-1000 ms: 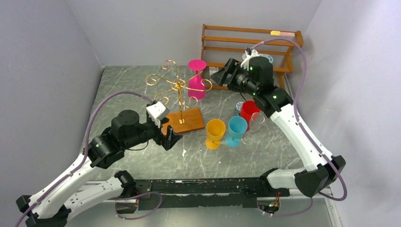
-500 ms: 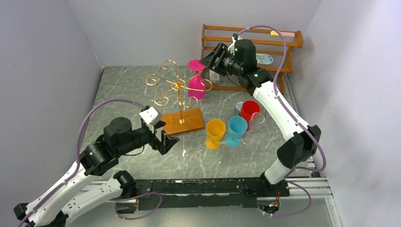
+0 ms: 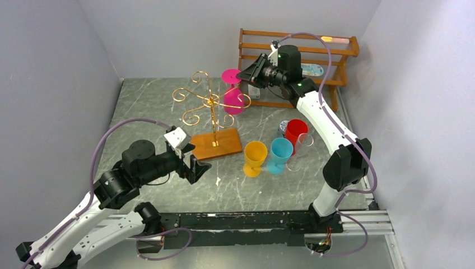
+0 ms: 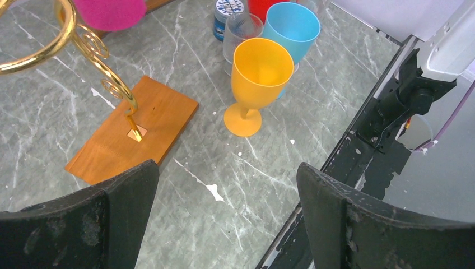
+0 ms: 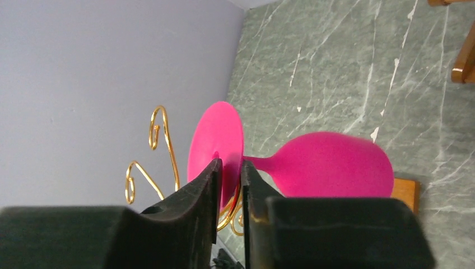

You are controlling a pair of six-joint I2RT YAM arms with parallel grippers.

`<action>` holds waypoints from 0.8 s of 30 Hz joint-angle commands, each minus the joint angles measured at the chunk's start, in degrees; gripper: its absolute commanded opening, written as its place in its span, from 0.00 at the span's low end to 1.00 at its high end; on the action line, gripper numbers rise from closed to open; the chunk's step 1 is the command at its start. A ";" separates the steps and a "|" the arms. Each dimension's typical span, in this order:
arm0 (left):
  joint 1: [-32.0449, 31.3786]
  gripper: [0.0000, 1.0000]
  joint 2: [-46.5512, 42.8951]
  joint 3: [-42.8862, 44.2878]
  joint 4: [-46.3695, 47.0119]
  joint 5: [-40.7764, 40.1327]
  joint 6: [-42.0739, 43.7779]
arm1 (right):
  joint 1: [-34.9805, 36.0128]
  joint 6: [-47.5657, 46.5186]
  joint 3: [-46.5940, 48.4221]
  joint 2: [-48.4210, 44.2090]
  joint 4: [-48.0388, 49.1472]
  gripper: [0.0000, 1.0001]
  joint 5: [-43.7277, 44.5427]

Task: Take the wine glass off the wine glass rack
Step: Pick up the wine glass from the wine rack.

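Observation:
The pink wine glass (image 3: 233,104) hangs upside down from an arm of the gold wire wine glass rack (image 3: 210,101), which stands on an orange-brown wooden base (image 3: 217,144). My right gripper (image 3: 242,75) reaches in from the right at the top of the glass. In the right wrist view its jaws (image 5: 231,162) are shut on the edge of the glass's round pink foot (image 5: 215,137), with the bowl (image 5: 330,165) to the right and gold curls (image 5: 159,134) behind. My left gripper (image 3: 203,167) hovers well above the table near the base's front corner, open (image 4: 227,168) and holding nothing.
Yellow (image 3: 255,157), blue (image 3: 280,154) and red (image 3: 295,131) glasses and a clear one (image 3: 306,143) stand right of the rack base, with a small blue-and-white jar (image 3: 283,125) behind. A brown slatted shelf (image 3: 297,51) stands at the back wall, close behind the right arm.
The right arm swung left and toward the back, to the glass's foot and its jaws closed onto it. The left arm drew back a little from the rack base, then held still.

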 commanded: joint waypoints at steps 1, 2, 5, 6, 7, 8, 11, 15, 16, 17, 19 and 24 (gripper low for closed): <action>0.23 0.97 -0.12 0.20 -1.22 -1.30 0.06 | -1.20 0.83 -0.10 -0.28 1.76 0.17 -4.01; 0.25 0.97 -0.10 0.21 -1.20 -1.35 0.00 | -1.29 0.86 -0.07 -0.20 1.63 0.15 -4.25; 0.22 0.97 -0.24 -0.18 -0.61 -0.98 -0.09 | -1.47 1.34 -0.81 -0.41 2.38 0.11 -4.91; 0.27 0.97 -0.24 -0.23 -0.48 -0.87 -0.15 | -1.56 1.36 -0.77 -0.42 2.31 0.10 -5.02; 0.23 0.97 -0.17 -0.23 -0.46 -0.70 -0.27 | -1.58 1.55 -0.67 -0.54 2.26 0.09 -5.03; 0.24 0.97 -0.16 -0.23 -0.41 -0.59 -0.39 | -1.66 1.92 -0.77 -0.70 2.53 0.08 -5.32; 0.23 0.97 0.21 -0.19 -0.64 -1.39 -1.29 | -2.06 6.36 -2.52 -1.12 5.84 0.01 -8.25; 0.27 0.97 0.76 0.68 -0.66 -0.94 -2.41 | -2.46 12.52 -3.43 -2.00 9.34 0.00 -10.44; 0.23 0.97 0.66 0.68 -0.37 -0.77 -2.50 | -2.54 12.82 -3.50 -2.44 9.64 0.00 -10.07; 0.22 0.97 0.57 0.65 -0.22 -0.72 -2.58 | -2.66 13.21 -3.71 -3.08 9.90 0.00 -9.63; 0.23 0.97 0.40 0.64 -0.31 -1.08 -2.45 | -3.14 14.85 -5.05 -4.25 11.41 0.00 -9.75; 0.24 0.97 0.28 0.99 -0.98 -1.66 -2.75 | -3.62 18.82 -7.47 -6.60 15.38 0.00 -10.94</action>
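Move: The pink wine glass hangs upside down, the edge of its foot already between your half-shut right fingers. The foot's centre is some 3 cm left and 1 cm ahead, at tip height. The rack hub lies about 10 cm left and 8 cm back, a little lower, and the empty curl is 7 cm back and 2 cm right, also slightly lower. From the left hand, the foot is roughly 28 cm ahead, 11 cm right and 6 cm higher. Close the right fingers the rest of the way to pinch the rim of the pink glass's foot. Starting as they close, raise the gripper about 2.5 cm, easing it back about 1.5 cm towards your base, and roll it some 13 degrees so that its left side comes up. Keep the pinch. ##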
